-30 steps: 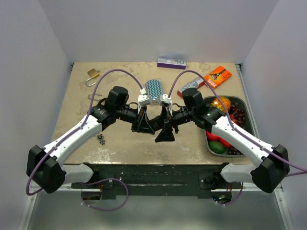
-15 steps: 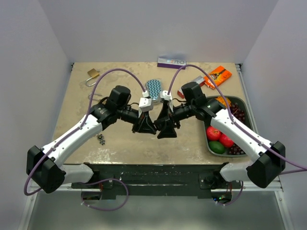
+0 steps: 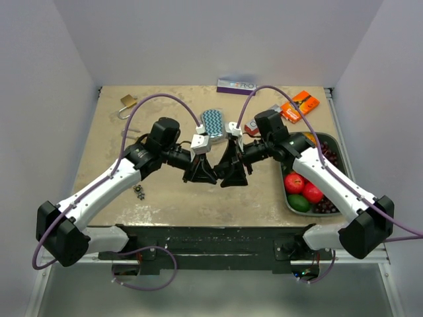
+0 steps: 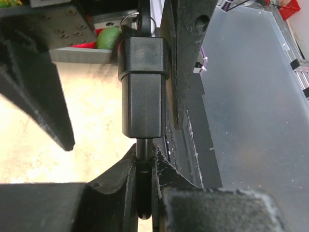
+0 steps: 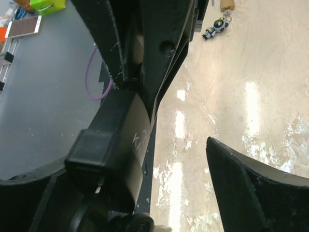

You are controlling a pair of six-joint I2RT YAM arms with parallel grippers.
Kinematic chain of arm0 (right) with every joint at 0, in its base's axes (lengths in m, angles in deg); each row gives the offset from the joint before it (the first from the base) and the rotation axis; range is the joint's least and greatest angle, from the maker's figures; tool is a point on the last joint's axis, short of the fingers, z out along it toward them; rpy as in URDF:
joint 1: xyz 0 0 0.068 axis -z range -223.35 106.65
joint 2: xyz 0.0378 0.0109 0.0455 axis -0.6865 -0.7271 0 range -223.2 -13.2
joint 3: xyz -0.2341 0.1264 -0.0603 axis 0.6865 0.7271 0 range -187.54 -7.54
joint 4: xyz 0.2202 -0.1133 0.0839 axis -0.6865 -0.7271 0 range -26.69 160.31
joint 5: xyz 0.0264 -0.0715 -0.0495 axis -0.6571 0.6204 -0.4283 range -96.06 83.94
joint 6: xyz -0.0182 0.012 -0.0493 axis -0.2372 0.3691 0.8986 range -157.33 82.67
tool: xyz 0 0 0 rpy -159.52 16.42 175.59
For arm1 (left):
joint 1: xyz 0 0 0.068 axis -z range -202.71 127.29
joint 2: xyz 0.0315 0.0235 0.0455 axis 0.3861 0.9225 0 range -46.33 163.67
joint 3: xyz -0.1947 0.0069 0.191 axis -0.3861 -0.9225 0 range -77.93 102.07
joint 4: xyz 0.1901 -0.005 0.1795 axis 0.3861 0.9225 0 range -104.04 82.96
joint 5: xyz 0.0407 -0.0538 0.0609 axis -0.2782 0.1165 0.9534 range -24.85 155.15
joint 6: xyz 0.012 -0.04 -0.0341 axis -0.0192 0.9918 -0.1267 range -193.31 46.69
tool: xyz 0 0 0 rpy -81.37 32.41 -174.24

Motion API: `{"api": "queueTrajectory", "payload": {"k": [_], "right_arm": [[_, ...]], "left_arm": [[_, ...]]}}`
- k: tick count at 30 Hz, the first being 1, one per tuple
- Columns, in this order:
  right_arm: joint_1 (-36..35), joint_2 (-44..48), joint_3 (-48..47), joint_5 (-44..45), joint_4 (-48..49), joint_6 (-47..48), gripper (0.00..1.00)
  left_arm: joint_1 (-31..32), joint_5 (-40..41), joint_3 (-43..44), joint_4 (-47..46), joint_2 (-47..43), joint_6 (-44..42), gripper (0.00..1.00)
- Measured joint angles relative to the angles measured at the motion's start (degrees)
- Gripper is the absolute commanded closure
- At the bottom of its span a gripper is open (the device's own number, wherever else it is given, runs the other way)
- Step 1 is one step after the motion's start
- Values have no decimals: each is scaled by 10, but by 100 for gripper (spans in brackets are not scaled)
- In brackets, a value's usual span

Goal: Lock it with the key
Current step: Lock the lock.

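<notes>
A black padlock (image 4: 143,87) hangs in mid-air above the table's middle, its shackle pinched in my left gripper (image 4: 144,193), which is shut. In the right wrist view the lock body (image 5: 111,150) shows white lettering. The key's dark head (image 5: 137,223) sticks out of the lock's far end, and its head and ring (image 4: 143,19) also appear in the left wrist view. My right gripper (image 3: 231,175) faces the left gripper (image 3: 201,173) and stands open around the key end. One finger (image 5: 241,193) is well clear of the lock.
A brass padlock (image 3: 127,102) lies at the back left and a small keychain (image 3: 139,191) near the left arm. A chevron pouch (image 3: 213,119), a purple box (image 3: 236,86) and an orange pack (image 3: 301,104) lie behind. A fruit tray (image 3: 328,140) stands at the right.
My right gripper has moved back from the near edge and slightly right, staying against the lock's key end. The left gripper has kept its hold and barely shifted.
</notes>
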Motion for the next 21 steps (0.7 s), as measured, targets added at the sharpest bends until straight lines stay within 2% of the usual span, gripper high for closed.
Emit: {"api": "queueTrajectory", "payload": {"k": [4,8,9,13,21], "right_arm": [[4,0,-19,6,-57,49,21],[4,0,-37,15,-107,90,32],[4,0,-39,16,-114,96,39],[4,0,-40,17,-123,103,48],[-5,-25,-46,24,-124,105,58]], "left_arm": [[-5,0,0,5,0,-5,100],[-12,1,0,23,6,-16,100],[-14,3,1,27,8,-19,100],[-18,12,5,43,20,-22,100],[-18,21,36,54,46,-24,100]]}}
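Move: The black lock is still held by its shackle in the left fingers, its body about 4 cm to that hand's right, 1 cm back and 1 cm lower. From the open right hand the lock body lies some 2 cm back and 1 cm to the left, about level, nearer the rear finger; the key sits in its right-hand end, 2 cm back and 2 cm right. The blue packet lies roughly 20 cm ahead of the right hand, 1 cm left and 18 cm below. The lock, shackle still pinched by the left hand, is carried forward and down about 2 cm each, into the middle of the right hand's gap, dipping first and rising slightly at the end. The right hand eases about 1.5 cm right and a little back, then comes part-way left again and sinks 1 cm, its fingers closing from wide to about half open around the keyhole end. ##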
